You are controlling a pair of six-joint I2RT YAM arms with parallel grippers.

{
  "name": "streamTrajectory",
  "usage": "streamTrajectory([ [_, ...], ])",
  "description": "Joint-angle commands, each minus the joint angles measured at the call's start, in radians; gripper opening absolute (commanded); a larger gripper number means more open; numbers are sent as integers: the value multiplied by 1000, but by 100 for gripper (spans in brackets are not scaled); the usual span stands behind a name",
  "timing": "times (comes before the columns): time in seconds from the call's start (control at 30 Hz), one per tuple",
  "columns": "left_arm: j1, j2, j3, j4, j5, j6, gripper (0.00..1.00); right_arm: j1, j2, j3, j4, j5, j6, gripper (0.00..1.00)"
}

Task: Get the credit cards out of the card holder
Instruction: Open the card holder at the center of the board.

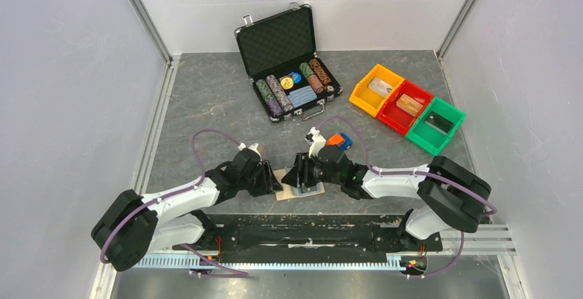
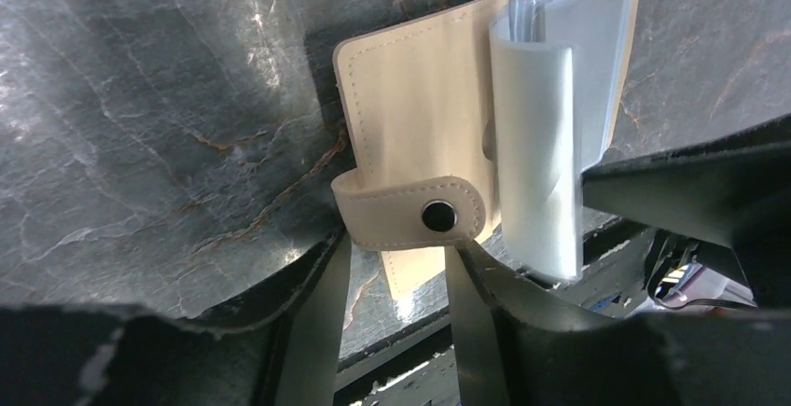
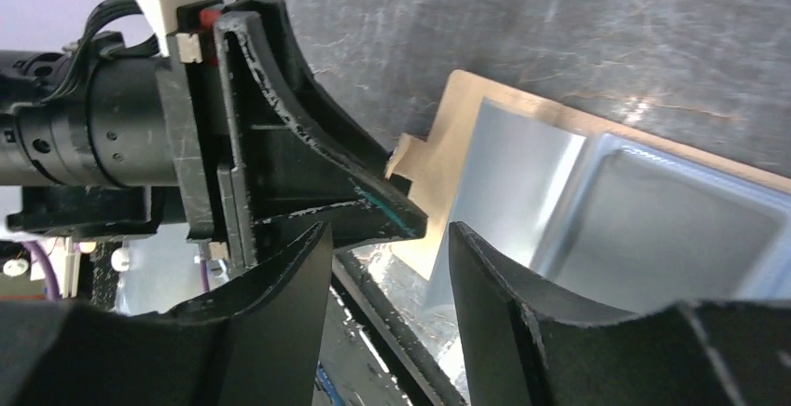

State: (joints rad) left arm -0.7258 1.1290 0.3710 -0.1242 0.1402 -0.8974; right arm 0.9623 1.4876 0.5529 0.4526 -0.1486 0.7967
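Observation:
The tan card holder (image 1: 283,193) lies open on the grey table near the front edge, between both grippers. In the left wrist view its tan cover (image 2: 420,107) and snap tab (image 2: 410,210) show. A pale blue leaf (image 2: 536,163) stands curled up from it, with flat grey-blue plastic sleeves (image 2: 588,33) behind. My left gripper (image 2: 399,247) is open, its tips at the two ends of the tab. My right gripper (image 3: 387,238) is open and empty. Its right finger is beside the raised leaf (image 3: 504,182), over the pale sleeves (image 3: 662,229). The grippers (image 1: 273,177) (image 1: 297,175) almost touch.
An open black chip case (image 1: 287,62) stands at the back. Yellow (image 1: 364,96), red (image 1: 392,117) and green (image 1: 423,137) bins sit at the right. A small orange and blue object (image 1: 339,141) lies behind the right gripper. The table's front edge is just beside the holder.

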Motion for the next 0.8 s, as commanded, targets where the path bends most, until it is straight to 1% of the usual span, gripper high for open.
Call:
streamTrajectory([
  [0.0, 2, -69, 17, -101, -65, -15, 53, 23, 21, 18, 95, -44, 17, 51],
  [0.1, 6, -149, 53, -227, -170, -19, 61, 24, 25, 6, 105, -43, 21, 51],
  [0.2, 9, -244, 79, -324, -241, -29, 64, 24, 25, 2, 109, -46, 13, 49],
  [0.37, 9, -348, 99, -349, -246, -44, 65, 24, 42, 17, 111, -61, 5, 48],
  [0.57, 9, -347, 127, -347, -228, -34, 70, 34, 91, 29, 151, -103, 16, 53],
  [0.77, 9, -303, 141, -317, -197, -6, 75, 35, 48, 27, 83, -75, -22, 56],
])
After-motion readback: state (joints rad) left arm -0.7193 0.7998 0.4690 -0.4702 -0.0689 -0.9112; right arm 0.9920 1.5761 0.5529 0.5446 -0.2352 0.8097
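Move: The right hand hangs over the open card holder: the raised clear sleeve lies about 2 cm back and 1 cm right of it, some 3 cm below. The strap of the tan cover is about 3 cm back and 3 cm left; the toy car is roughly 11 cm ahead and 14 cm right, the chip case tray 26 cm ahead and 2 cm right. From the left hand, that sleeve lies about 4 cm right and level ahead. Up about 6 cm and left about 4 cm goes the left hand, lifting away from the cover by the strap while its fingers open wider and tip up some 10 degrees. The right hand eases back about 2 cm and a little left, finally sinking about 1 cm, fingers staying half open as a fingertip keeps against the clear sleeve and pushes it towards the cover. ##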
